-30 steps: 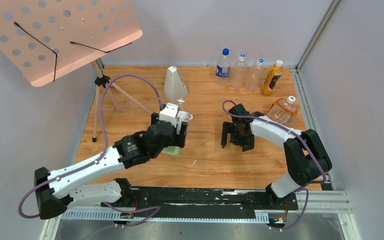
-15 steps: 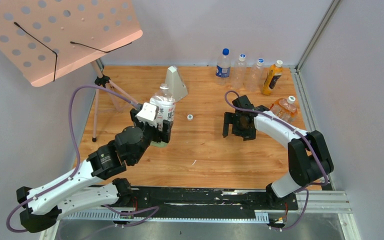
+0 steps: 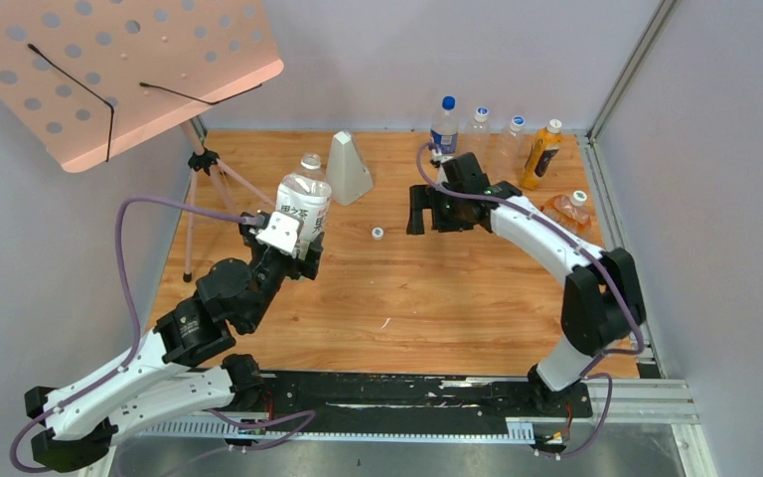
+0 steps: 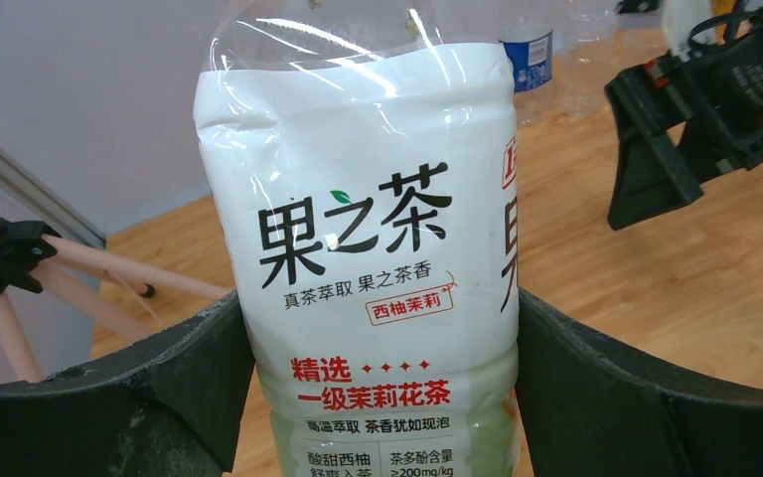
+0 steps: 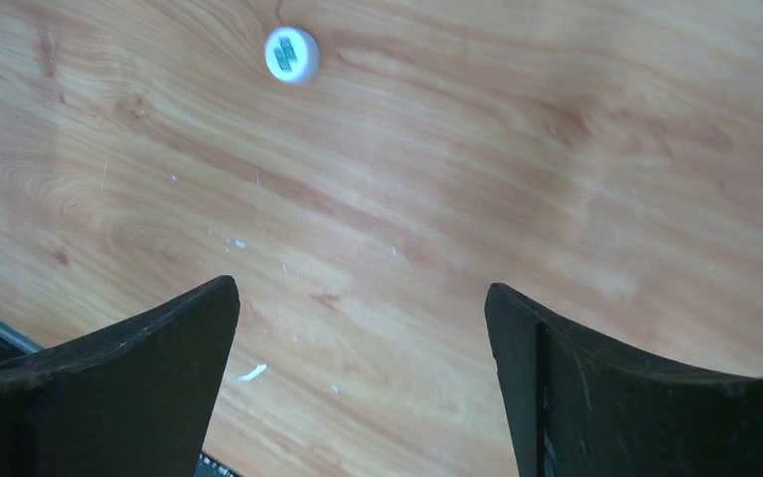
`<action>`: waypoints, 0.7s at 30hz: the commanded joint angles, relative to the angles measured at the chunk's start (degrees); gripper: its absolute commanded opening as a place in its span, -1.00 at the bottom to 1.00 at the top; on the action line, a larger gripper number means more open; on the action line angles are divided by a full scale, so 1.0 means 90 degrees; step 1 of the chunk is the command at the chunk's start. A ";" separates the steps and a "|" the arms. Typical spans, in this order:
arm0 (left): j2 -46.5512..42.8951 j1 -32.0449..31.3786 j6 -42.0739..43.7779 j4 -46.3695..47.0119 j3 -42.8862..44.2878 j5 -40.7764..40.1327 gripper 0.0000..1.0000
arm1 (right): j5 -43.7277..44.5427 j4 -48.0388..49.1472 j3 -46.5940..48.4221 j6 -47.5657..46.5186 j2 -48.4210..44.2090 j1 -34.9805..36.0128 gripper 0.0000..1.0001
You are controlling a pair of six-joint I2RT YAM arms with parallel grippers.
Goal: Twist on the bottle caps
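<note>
My left gripper [image 3: 303, 248] is shut on the larger bottle [image 3: 303, 207], holding it upright above the table's left side. In the left wrist view its white label [image 4: 378, 248] fills the frame, and both black fingers [image 4: 159, 388] press its sides. Its neck [image 3: 310, 161] has no cap on it. One white bottle cap [image 3: 378, 234] lies on the wood between the arms. My right gripper [image 3: 427, 217] hovers open just right of that cap [image 5: 291, 54], nothing between its fingers [image 5: 363, 308]. The smaller bottle [image 3: 559, 211], with the orange label, stands at the right, a white cap [image 3: 579, 197] on top.
A blue-labelled bottle [image 3: 444, 124], two clear bottles [image 3: 477, 129] and an orange juice bottle [image 3: 541, 151] stand along the back wall. A white cone-shaped object [image 3: 348, 167] stands behind the held bottle. A pink perforated stand [image 3: 109, 70] on tripod legs [image 3: 209, 189] overhangs the far left.
My left arm has lifted the larger bottle and carried it left and back, uncovering the cap on the table. My right gripper has moved back and left, nearer that cap.
</note>
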 commanded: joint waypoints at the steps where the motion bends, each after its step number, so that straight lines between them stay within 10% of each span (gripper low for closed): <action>1: -0.0254 0.0077 0.0671 0.0579 -0.0145 -0.0157 -0.13 | 0.0084 0.0602 0.0971 -0.0568 0.1125 0.0355 0.86; 21: -0.0637 0.0369 0.1209 0.1160 -0.0913 -0.0385 -0.24 | 0.1491 0.0720 0.3353 -0.0841 0.3975 0.1453 0.17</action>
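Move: The loose white cap lies flat on the table about 7 cm ahead of the right hand, 12 cm to its left and 11 cm below. The grey wedge stands some 10 cm farther out than the cap and 6 cm left of it; a white scrap lies roughly 18 cm nearer the base than the cap and 2 cm right of it. From the left hand, which holds the tea bottle, the cap is about 17 cm ahead, 10 cm to its right and 30 cm below. Towards the cap on the table the right hand swings left about 12 cm, reaching forward 8 cm and sinking 8 cm over it, quick at first and then slowing. It turns slightly counter-clockwise while its wide-open fingers close to a bit over half, the tips coming just above the cap on either side without touching it. The left hand keeps its grip on the open tea bottle and drifts about 3 cm left, dipping slightly. ##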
